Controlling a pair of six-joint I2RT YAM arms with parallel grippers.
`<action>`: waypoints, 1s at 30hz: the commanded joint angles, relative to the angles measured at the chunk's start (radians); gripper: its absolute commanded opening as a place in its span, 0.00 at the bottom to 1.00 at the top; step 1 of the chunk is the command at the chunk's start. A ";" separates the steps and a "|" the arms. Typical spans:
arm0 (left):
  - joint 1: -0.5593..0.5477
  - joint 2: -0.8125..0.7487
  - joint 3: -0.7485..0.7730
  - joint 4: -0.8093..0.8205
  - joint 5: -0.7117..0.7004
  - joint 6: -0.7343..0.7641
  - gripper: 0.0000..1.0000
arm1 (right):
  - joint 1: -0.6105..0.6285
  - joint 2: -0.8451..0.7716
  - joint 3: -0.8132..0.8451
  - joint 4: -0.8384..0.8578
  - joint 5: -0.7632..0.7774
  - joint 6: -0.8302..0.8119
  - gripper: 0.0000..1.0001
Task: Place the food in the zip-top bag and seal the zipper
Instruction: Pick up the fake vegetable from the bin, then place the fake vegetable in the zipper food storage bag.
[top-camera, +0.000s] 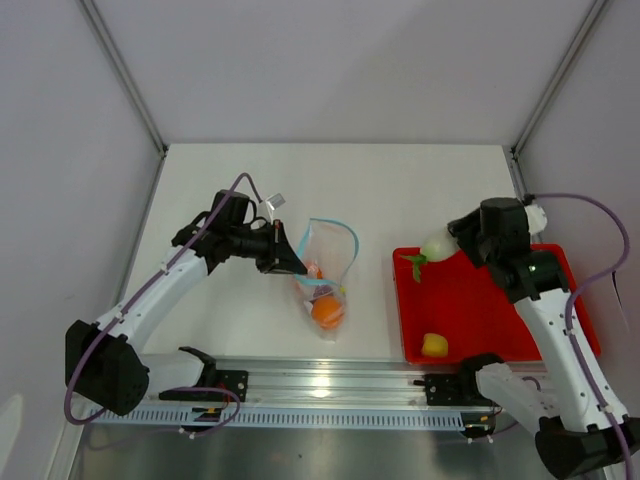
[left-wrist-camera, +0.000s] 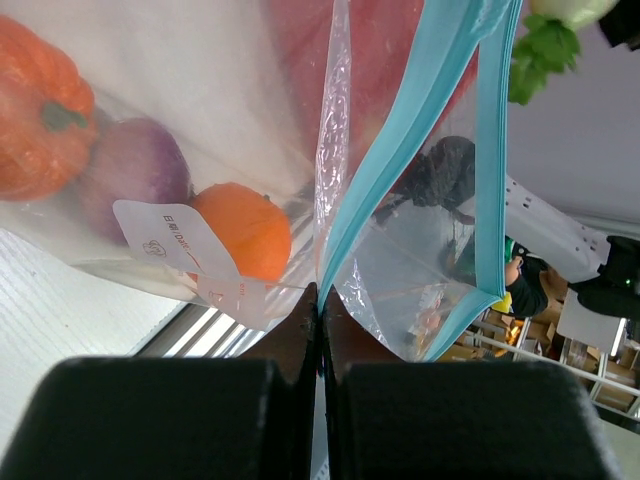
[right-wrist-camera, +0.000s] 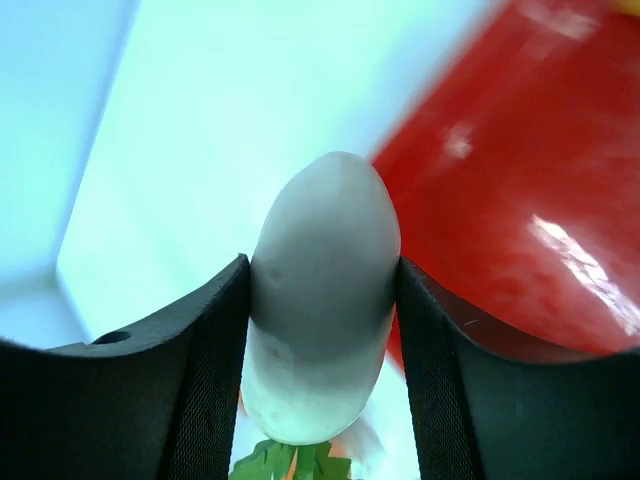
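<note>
The clear zip-top bag (top-camera: 328, 262) hangs open in mid-table, its light-blue zipper (left-wrist-camera: 400, 150) spread in a loop. My left gripper (top-camera: 290, 263) is shut on the bag's left edge beside the zipper, fingers (left-wrist-camera: 300, 325) pressed together. Through the plastic show an orange pumpkin (left-wrist-camera: 40, 110), a purple onion and an orange round fruit (left-wrist-camera: 240, 230), with the white label patch (left-wrist-camera: 175, 240) in front. My right gripper (right-wrist-camera: 322, 265) is shut on a white piece (right-wrist-camera: 325, 290) with green leaves, held above the red tray's far left corner (top-camera: 435, 247). A yellow piece (top-camera: 434, 345) lies in the tray.
The red rectangular tray (top-camera: 500, 300) sits at the right, under my right arm. A metal rail (top-camera: 320, 390) runs along the near edge. White walls close in the table on the left, back and right.
</note>
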 joint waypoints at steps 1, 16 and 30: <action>0.004 0.004 0.023 0.035 0.006 0.001 0.01 | 0.160 0.040 0.100 0.088 -0.055 -0.249 0.00; -0.005 -0.019 0.049 -0.001 -0.015 -0.007 0.01 | 0.798 0.263 0.413 0.355 0.170 -0.602 0.00; -0.008 -0.036 0.070 -0.020 -0.009 -0.016 0.01 | 0.880 0.415 0.284 0.717 0.250 -0.698 0.00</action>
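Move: The right hand already holds the white fake vegetable high over the far part of the bin. The mouth of the open zip-top bag is about 30 cm to its left, about level ahead and some 3 cm lower. The orange food in the bag's bottom sits some 30 cm left, 8 cm back and 20 cm down, and the lemon in the bin 16 cm back, 2 cm left, 20 cm down. From the left hand, that mouth lies about 5 cm ahead and 6 cm right, level with it. Sweeping fast to the left and upward, the right arm carries the white vegetable from the bin to the bag's mouth, nearly 30 cm across and about 11 cm higher, slowing and starting to sink near the end. On the way the hand swings counter-clockwise some 45 degrees and its downward-pointing fingers tip up nearer level, keeping their grip. The left hand stays put, still pinching the bag's rim. ##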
